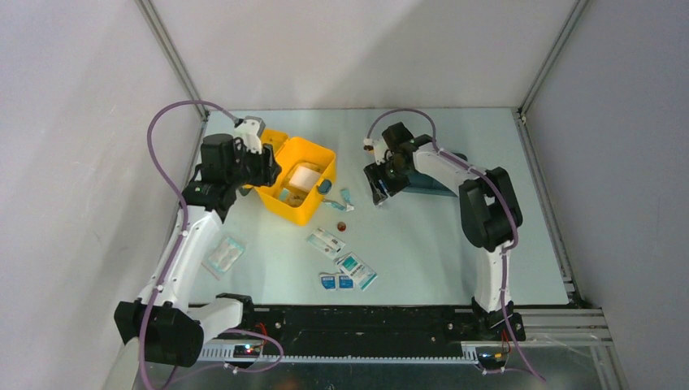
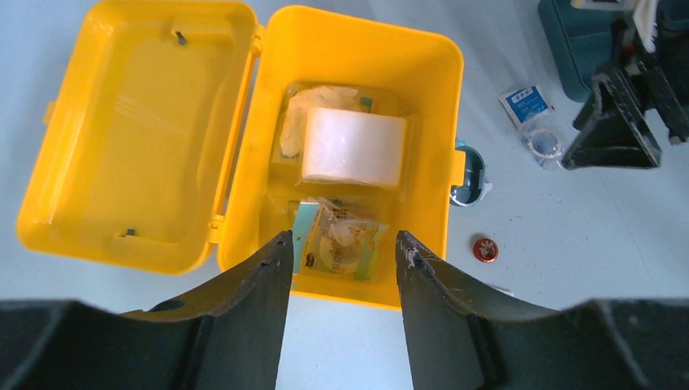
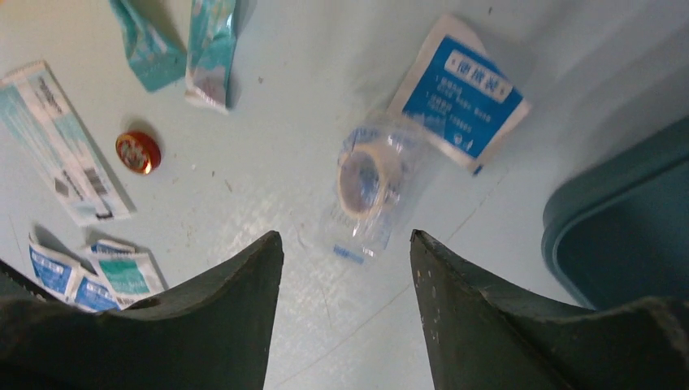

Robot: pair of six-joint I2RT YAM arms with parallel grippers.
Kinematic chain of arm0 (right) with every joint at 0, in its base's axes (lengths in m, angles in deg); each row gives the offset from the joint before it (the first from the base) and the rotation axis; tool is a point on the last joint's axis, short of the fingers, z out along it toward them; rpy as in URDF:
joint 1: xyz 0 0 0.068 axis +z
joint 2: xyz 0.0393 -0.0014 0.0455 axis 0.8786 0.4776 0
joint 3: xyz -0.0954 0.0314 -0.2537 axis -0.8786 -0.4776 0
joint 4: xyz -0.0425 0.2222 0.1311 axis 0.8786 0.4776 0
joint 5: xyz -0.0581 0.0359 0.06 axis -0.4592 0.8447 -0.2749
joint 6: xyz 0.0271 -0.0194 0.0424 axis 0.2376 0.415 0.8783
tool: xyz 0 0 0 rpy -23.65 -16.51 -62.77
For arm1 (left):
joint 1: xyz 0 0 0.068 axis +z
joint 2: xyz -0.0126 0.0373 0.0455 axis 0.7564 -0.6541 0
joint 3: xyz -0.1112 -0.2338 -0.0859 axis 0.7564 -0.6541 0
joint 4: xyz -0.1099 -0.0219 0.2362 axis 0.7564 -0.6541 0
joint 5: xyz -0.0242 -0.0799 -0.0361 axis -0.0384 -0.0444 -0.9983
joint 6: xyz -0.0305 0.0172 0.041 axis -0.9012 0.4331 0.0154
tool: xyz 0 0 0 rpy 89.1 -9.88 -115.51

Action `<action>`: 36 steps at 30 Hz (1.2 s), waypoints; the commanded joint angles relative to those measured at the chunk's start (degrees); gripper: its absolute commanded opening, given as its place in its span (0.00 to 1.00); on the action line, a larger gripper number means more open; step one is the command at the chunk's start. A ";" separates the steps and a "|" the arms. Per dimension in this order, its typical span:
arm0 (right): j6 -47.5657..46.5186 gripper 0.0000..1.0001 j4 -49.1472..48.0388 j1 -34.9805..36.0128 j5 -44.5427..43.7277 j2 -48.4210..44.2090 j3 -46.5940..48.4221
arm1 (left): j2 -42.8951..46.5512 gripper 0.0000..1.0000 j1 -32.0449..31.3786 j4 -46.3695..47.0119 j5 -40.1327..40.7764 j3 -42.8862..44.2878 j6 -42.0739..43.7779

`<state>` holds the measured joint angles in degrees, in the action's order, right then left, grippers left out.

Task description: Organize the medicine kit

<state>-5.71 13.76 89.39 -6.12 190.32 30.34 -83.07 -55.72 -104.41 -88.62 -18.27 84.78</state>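
The medicine kit is a yellow box lying open at the back left, its lid folded flat to the left. Inside lie a white roll and a clear printed packet. My left gripper hangs open over the kit's near wall with nothing between its fingers; from above, the left gripper sits at the box's left side. My right gripper is open and empty, just short of a tape roll in a clear bag beside a blue sachet. The right gripper is right of the kit.
A dark teal tray lies right of the right gripper. A small red cap and two teal sachets lie between kit and right gripper. Flat packets lie nearer the front, and one more packet by the left arm.
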 commanded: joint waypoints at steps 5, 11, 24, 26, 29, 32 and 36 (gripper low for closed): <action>1.47 0.53 2.62 0.40 -0.18 6.68 8.52 | 1.19 0.55 0.02 1.83 -2.79 -1.72 -3.66; 1.25 0.51 2.39 0.63 -1.92 6.93 7.30 | 0.68 0.56 0.01 2.45 -5.10 -2.08 -5.33; -0.12 0.29 2.24 0.73 -3.61 7.77 6.04 | 0.56 0.56 -0.20 4.90 -10.89 -2.95 -6.65; -0.24 0.26 1.93 0.72 -3.45 7.18 5.34 | 0.63 0.57 -0.69 5.33 -12.42 -2.99 -6.16; -0.64 0.21 1.71 0.73 -3.28 4.35 3.88 | 0.55 0.58 -1.49 6.14 -17.01 -2.93 -5.39; -1.35 0.19 0.87 0.73 -2.18 -0.31 1.73 | -0.45 0.59 -3.21 7.05 -21.42 -2.68 -4.87; -2.71 0.18 -0.54 1.04 1.31 -10.35 -1.52 | -3.79 0.59 -5.79 7.65 -27.85 -1.29 -3.08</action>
<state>-6.46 14.79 89.85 -7.93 191.59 30.01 -84.30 -59.13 -99.39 -107.72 -21.44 79.42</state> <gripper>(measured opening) 0.207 0.586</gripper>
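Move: The tape bag lies under the right gripper, about 2 cm ahead and 3 cm below it. Counted from that gripper, the blue packet is roughly 7 cm ahead and 1 cm right, the nearer teal packet 2 cm ahead and 8 cm left, and the green tray 10 cm ahead and 15 cm right. From the raised left gripper the bag is some 27 cm right, 4 cm ahead, 20 cm down; the yellow box, 8 cm ahead and 6 cm right. Lower the half-open right gripper about 3 cm onto the tape bag, easing slightly forward, close the fingers to pinch it, then start drawing it up and back by a centimetre or two. Meanwhile swing the open, empty left gripper some 7 cm right and a little back, over the yellow box towards the bag, turning clockwise and rolling its left side down. ##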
